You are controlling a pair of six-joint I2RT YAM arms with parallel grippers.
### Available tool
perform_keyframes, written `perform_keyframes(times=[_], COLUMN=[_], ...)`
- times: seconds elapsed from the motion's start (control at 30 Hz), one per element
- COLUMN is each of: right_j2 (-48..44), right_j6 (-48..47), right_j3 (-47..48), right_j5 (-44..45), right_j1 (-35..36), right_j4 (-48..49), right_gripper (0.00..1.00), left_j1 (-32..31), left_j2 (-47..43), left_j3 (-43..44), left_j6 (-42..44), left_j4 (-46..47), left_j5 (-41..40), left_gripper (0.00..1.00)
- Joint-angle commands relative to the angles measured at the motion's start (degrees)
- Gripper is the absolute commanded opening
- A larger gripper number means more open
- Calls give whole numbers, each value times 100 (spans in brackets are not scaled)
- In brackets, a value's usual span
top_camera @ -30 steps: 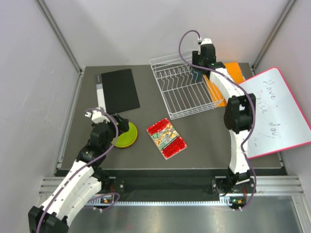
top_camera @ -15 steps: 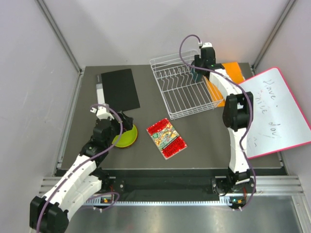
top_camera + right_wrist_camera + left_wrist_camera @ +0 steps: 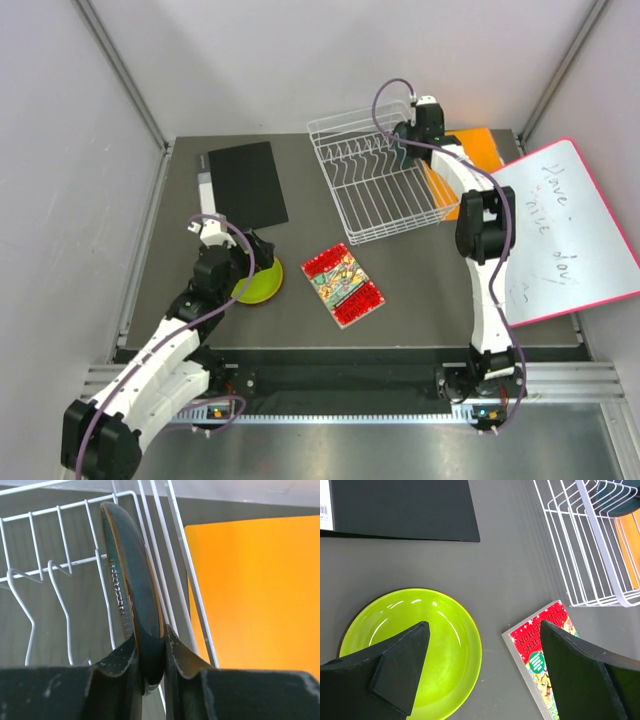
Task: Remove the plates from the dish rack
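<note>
The white wire dish rack [image 3: 345, 215] stands at the back of the table, right of centre. A dark teal plate [image 3: 135, 595] stands on edge at the rack's far right end, between the tines [image 3: 65, 615]. My right gripper [image 3: 150, 637] is shut on that plate's rim, one finger on each face; from above, this gripper [image 3: 405, 150] is at the rack's back right corner. The lime green plate [image 3: 395, 615] lies flat on the table front left [image 3: 262, 285]. Above the plate's right edge my left gripper [image 3: 484, 627] hangs open and holds nothing.
A red patterned packet [image 3: 343, 285] lies between the lime plate and the rack. A black folder [image 3: 245, 187] lies at the back left. An orange board [image 3: 250, 590] lies just right of the rack. A whiteboard [image 3: 570, 230] leans at the right edge.
My right gripper has closed on the dark teal plate's rim. The left arm shifted slightly right over the lime plate, then held still, jaws open.
</note>
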Motion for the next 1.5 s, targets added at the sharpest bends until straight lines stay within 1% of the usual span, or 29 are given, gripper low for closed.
perform_keyframes(times=[0.0, 0.03, 0.13, 0.17, 0.27, 0.47, 0.53, 0.6, 0.8, 0.97, 1.07, 1.13, 1.17, 1.2, 1.23, 1.27, 1.3, 1.33, 1.37, 1.47], right_j2=[-161, -310, -731, -855, -1321, -1884, -1999, -1999, -1859, -1875, -2296, -2805, -2999, -3427, -3649, -3851, -4262, -4475, -4921, -5521], right_j6=[-57, -100, -354, -478, -776, -1119, -1191, -1226, -1077, -866, -699, -524, -462, -392, -260, -76, 47, 275, 390, 891], right_j3=[-23, -110, -550, -681, -1191, -1517, -1544, -1483, -1412, -1657, -1990, -2193, -2447, -2597, -2738, -2957, -3081, -3413, -3607, -4372], right_j5=[57, 128, 698, 1126, 1804, 2482, 2510, 2519, 2352, 2299, 2212, 2028, 1931, 1799, 1389, 1194, 983, 528, 315, -599], right_j1=[2, 55, 248, 301, 512, 723, 732, 723, 723, 723, 732, 732, 732, 741, 741, 750, 750, 750, 767, 811], right_j4=[580, 658, 1132, 1282, 1958, 2469, 2522, 2461, 2215, 2285, 2382, 2286, 2250, 2207, 2006, 1865, 1663, 1505, 1442, 1302], right_gripper=[0, 0, 0, 0, 0, 0, 0, 0, 0, 0, 0, 0, 0, 0, 0, 0, 0, 0, 0, 0], left_j1=[9, 9, 18, 18, 18, 18, 9, 18, 18, 18, 9, 18, 9, 9, 18, 18, 18, 9, 9, 18], left_j2=[-11, -11, -3, 6, -3, -169, -213, -231, -389, -416, -372, -311, -293, -258, -240, -188, -161, -126, -47, 154], left_j3=[-56, -57, -74, -74, -57, -30, -21, -4, -4, 49, 93, 154, 172, 207, 259, 286, 347, 383, 418, 506], left_j6=[89, 89, 63, 54, 54, 71, 71, 80, 54, 132, 168, 177, 185, 185, 185, 185, 194, 203, 203, 80], left_j4=[363, 354, 354, 354, 284, 170, 170, -32, -120, -156, -156, -112, -94, -77, -50, 28, 72, 99, 291, 503], left_j5=[-93, -101, -119, -119, -137, -198, -207, -198, -233, -268, -207, -111, -67, 21, 83, 170, 284, 529, 688, 1355], left_gripper=[95, 95, 95, 95, 95, 95, 95, 96, 96, 96, 96, 96, 96, 96, 96, 97, 99, 99, 99, 99])
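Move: The right hand already pinches the dark green plate in the far right of the dish rack, whose middle is about 6 cm back and 6 cm left. The lime plate stack lies some 38 cm back, 40 cm left and 7 cm below; the book 36 cm back and 17 cm left, the orange sheet 16 cm right and 5 cm back. From the left hand the lime plate is about 3 cm back, 5 cm left and 12 cm below. The right hand lifts the still-pinched dark green plate about 10 cm, then draws back and up from the rack. ##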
